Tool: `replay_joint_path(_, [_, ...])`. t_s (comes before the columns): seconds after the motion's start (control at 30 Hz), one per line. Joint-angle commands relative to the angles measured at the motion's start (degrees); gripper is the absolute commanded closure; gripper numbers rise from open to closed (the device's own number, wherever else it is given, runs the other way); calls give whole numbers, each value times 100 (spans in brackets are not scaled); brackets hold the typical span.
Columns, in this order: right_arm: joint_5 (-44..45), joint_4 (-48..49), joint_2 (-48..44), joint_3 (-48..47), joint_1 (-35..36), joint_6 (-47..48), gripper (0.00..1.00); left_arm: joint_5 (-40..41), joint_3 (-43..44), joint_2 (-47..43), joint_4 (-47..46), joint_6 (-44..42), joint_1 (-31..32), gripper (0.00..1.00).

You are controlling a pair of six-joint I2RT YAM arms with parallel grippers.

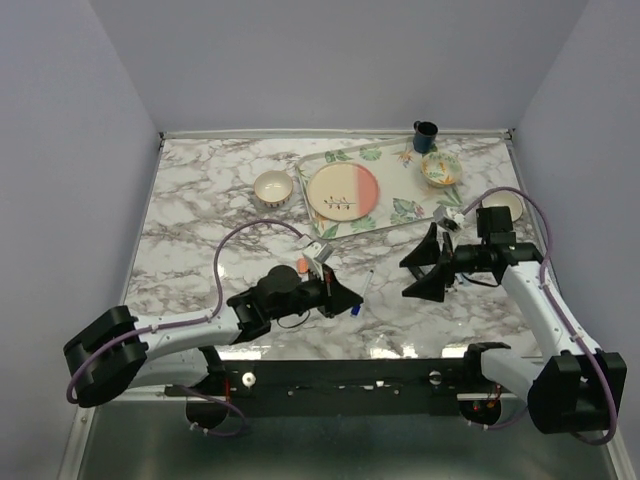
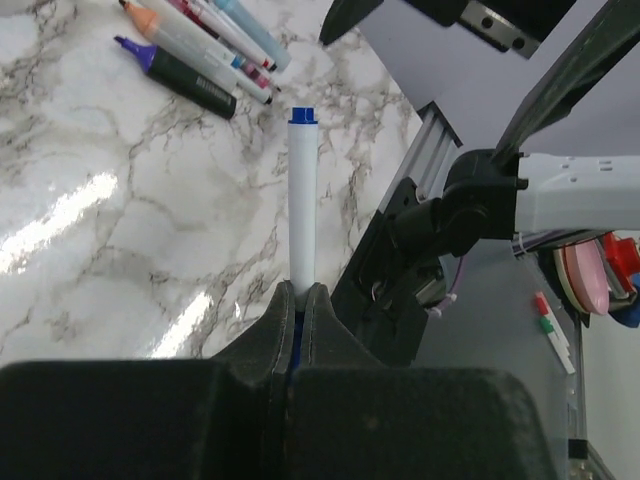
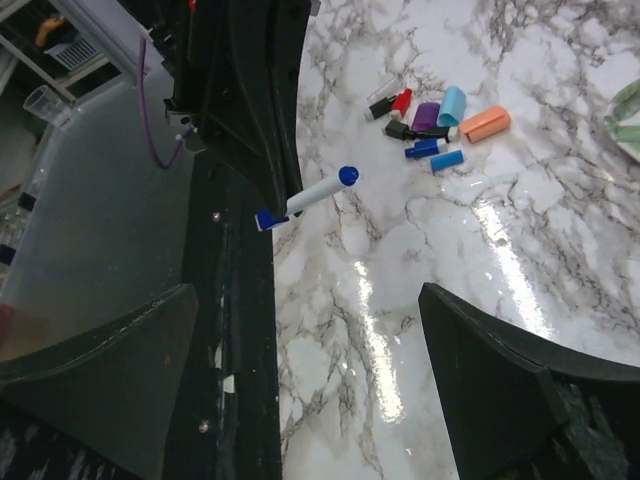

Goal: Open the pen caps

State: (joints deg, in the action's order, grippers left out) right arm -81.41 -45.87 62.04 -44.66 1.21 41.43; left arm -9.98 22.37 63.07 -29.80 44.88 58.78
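My left gripper (image 2: 300, 292) is shut on one end of a white pen (image 2: 302, 200), which points away over the marble with a blue end piece (image 2: 302, 115) at its far tip. From the right wrist the same pen (image 3: 310, 196) shows, blue at both ends, hanging above the table beside the black left fingers (image 3: 255, 120). Several loose pen caps (image 3: 440, 120) in red, black, purple, light blue, orange and blue lie in a cluster. Other pens (image 2: 200, 45) lie bunched, tips bare. My right gripper (image 3: 310, 300) is wide open and holds nothing, right of the left gripper (image 1: 352, 303).
A floral tray (image 1: 400, 215) at the back holds a plate (image 1: 343, 191) and a bowl (image 1: 441, 168). A small bowl (image 1: 272, 186), a dark mug (image 1: 425, 135) and another bowl (image 1: 505, 205) stand nearby. The black front rail (image 3: 235, 350) borders the table.
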Motion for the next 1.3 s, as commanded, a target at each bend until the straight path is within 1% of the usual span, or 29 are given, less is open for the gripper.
replay_joint_path(0.0, [284,2306,0,379,353,-2848,0,584,460,469,-702,-366,142,100])
replay_joint_path(0.03, [161,2537,53,414,353,-3129,0,654,600,539,-729,-375,177,100])
replay_joint_path(0.07, [178,2774,80,467,353,-3750,0,777,654,679,-790,-401,203,100])
replay_joint_path(0.1, [186,3376,97,615,362,-4096,0,822,715,759,-869,-393,212,100])
replay_joint_path(0.13, [282,3765,89,739,362,-4578,0,865,820,829,-913,-375,238,100])
replay_joint_path(0.17, [449,4170,80,853,414,-5496,0,866,882,969,-983,-384,256,100])
replay_joint_path(0.2, [624,4548,63,967,450,-5775,0,883,935,1058,-1062,-358,274,100])
replay_joint_path(0.23, [878,4769,45,977,476,-5952,1,892,1058,1137,-1098,-349,309,100])
replay_joint_path(0.33, [1056,5288,-69,1152,547,-6374,5,910,1295,1471,-1212,-296,414,100])
replay_joint_path(0.37, [1100,5377,-130,1188,573,-6489,12,901,1348,1628,-1230,-270,449,100])
replay_joint_path(0.47, [1232,5483,-166,1232,582,-6516,22,901,1551,1875,-1265,-208,494,100])
replay_joint_path(0.5, [1215,5509,-140,1232,591,-6525,32,910,1586,1919,-1282,-199,520,100])
replay_joint_path(0.53, [1197,5518,-131,1232,591,-6525,40,927,1656,1955,-1291,-182,529,100])
replay_joint_path(0.57, [1180,5518,-122,1223,591,-6516,58,954,1683,2025,-1291,-164,538,100])
replay_joint_path(0.63, [996,5509,-52,1197,599,-6490,77,954,1744,2051,-1291,-155,564,100])
replay_joint_path(0.67, [952,5501,-26,1171,625,-6455,87,1137,1762,2069,-1283,-129,564,100])
replay_joint_path(0.7, [890,5396,1,1118,617,-6411,99,1182,1762,2069,-1274,-120,564,100])
replay_joint_path(0.77, [784,5168,45,1004,626,-6158,99,1252,1762,2052,-1256,-103,564,100])
replay_joint_path(0.87, [837,4737,1,802,617,-5797,100,1183,1736,2025,-1142,-85,564,68])
replay_joint_path(0.9, [846,4606,-8,775,617,-5743,99,1139,1709,2034,-1124,-129,564,52])
replay_joint_path(0.93, [872,4604,-25,749,626,-5734,100,1086,1640,2017,-1133,-138,564,45])
replay_joint_path(1.0, [907,4604,-60,722,617,-5699,100,868,1560,2043,-1238,-182,564,36])
replay_joint_path(1.07, [916,4448,-43,705,617,-5672,99,770,1507,2104,-1256,-234,564,34])
replay_joint_path(1.13, [933,4393,-26,687,617,-5655,99,638,1559,2174,-1177,-261,564,34])
replay_joint_path(1.23, [960,4341,1,678,617,-5611,99,489,1630,2341,-1177,-261,564,35])
replay_joint_path(1.27, [951,4349,10,661,617,-5593,100,453,1656,2420,-1186,-269,564,37])
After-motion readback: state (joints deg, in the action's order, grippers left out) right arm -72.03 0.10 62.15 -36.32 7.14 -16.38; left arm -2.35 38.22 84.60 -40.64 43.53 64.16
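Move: The left hand holds the blue-capped pen by its cap, the white barrel standing out forward; the right gripper it is taken to gapes about 11 cm to its right, 5 cm farther out and 4 cm higher. From the right hand, the pen's middle lies some 9 cm left, 1 cm back and 2 cm lower. The loose caps lie about 14 cm left of the left hand, 8 cm ahead and 14 cm below; the black highlighter lies 5 cm ahead, 2 cm right and 17 cm below the right hand. The left hand carries the pen about 8 cm to the right, rising and edging forward some 3 cm, into the open right gripper, which comes forward about 3 cm and left 2–3 cm to meet it, rolling some 20 degrees about its finger line. The right fingers shut on the white barrel near the plug end; then, with both hands nearly still, the left fingers open around the blue cap and let go, that hand easing slightly down. ##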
